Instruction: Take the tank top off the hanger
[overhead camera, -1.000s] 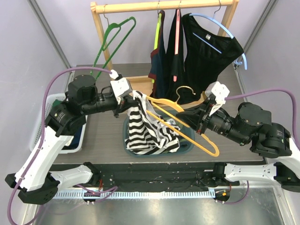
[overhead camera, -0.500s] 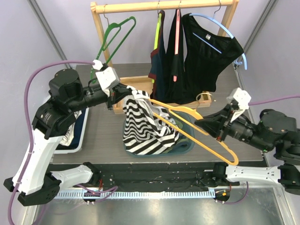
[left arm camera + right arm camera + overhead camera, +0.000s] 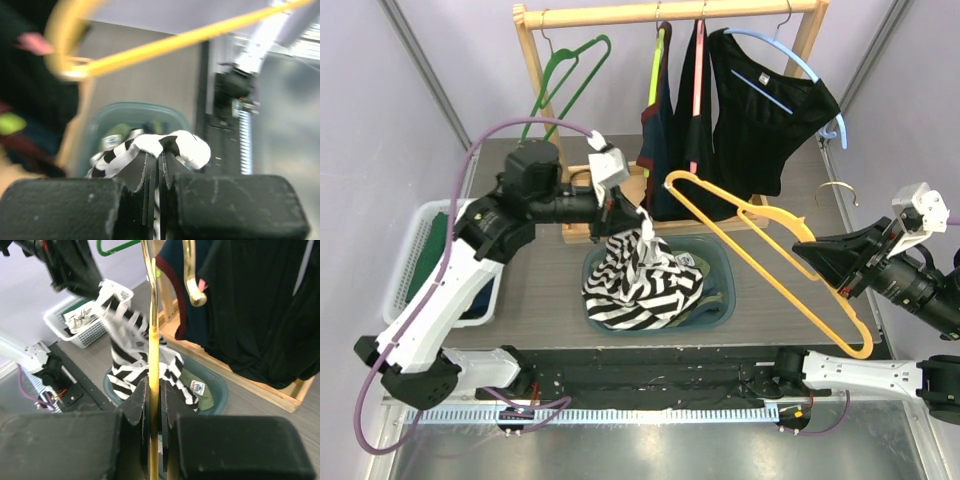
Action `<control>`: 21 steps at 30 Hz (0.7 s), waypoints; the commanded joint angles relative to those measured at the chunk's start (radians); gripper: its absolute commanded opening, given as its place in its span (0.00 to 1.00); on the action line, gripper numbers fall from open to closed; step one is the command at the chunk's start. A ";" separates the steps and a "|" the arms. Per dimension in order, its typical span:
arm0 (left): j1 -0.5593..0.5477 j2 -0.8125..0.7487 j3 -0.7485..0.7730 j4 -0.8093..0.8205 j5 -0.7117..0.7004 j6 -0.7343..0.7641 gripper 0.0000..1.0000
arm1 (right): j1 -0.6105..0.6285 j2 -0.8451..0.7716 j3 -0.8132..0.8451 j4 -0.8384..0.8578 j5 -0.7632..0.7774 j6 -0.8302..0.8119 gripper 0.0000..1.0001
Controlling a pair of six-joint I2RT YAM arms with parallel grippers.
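The black-and-white striped tank top (image 3: 638, 285) lies bunched in a teal basin (image 3: 715, 255) at the table's middle. One strap rises to my left gripper (image 3: 634, 213), which is shut on that cloth. In the left wrist view the jaws (image 3: 159, 156) pinch a white fold of the tank top (image 3: 192, 148). The yellow hanger (image 3: 770, 265) hangs in the air to the right, clear of the tank top, with my right gripper (image 3: 810, 256) shut on its bar. The right wrist view shows the hanger (image 3: 154, 315) pinched between the jaws (image 3: 155, 392), above the tank top (image 3: 122, 352).
A wooden rack (image 3: 665, 14) at the back carries dark garments (image 3: 760, 120), an empty green hanger (image 3: 565, 75) and a blue hanger (image 3: 790, 60). A white basket (image 3: 415, 260) with clothes stands at the left. An olive garment (image 3: 200, 387) lies in the basin.
My right gripper has pulled the yellow hanger right and out of the tank top. The left gripper has kept the strap while the tank top sank into the basin.
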 commanded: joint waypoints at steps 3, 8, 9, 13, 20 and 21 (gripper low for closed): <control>-0.128 0.060 -0.042 -0.028 0.170 0.026 0.28 | -0.001 0.021 -0.014 0.090 0.098 -0.070 0.01; -0.211 0.072 -0.130 -0.164 0.072 0.217 0.98 | 0.000 0.066 -0.003 0.111 0.098 -0.089 0.01; -0.217 0.071 -0.136 -0.178 0.042 0.237 0.99 | -0.001 0.071 -0.001 0.114 0.092 -0.093 0.01; -0.219 0.086 -0.020 -0.207 -0.109 0.315 1.00 | -0.001 0.086 -0.003 0.125 0.080 -0.101 0.01; -0.219 0.063 0.264 -0.289 -0.212 0.335 1.00 | -0.001 0.155 0.034 0.067 -0.025 -0.089 0.01; -0.219 0.056 0.296 -0.307 -0.204 0.343 1.00 | -0.001 0.167 0.041 0.056 -0.038 -0.090 0.01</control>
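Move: My left hand still pinches one end of the striped tank top; the bin's middle lies about 35 cm below, some 5 cm ahead and 4 cm to the right. The yellow hanger's middle is roughly 18 cm to this hand's right, 5 cm back and slightly higher. The dark maroon-edged tank hangs about 22 cm ahead, 3 cm right and 5 cm lower. From my right hand, which holds the hanger, the bin is around 28 cm left, 15 cm ahead and 40 cm down. I flick my left hand down about 10 cm with the cloth, also back some 6 cm and a little right, wrist turning clockwise, and open the fingers wide on the way to let go of the tank top. Then I lift that hand back up about 8 cm and slightly forward, still open. My right hand keeps hold of the yellow hanger, easing some 3 cm left and slightly forward. ##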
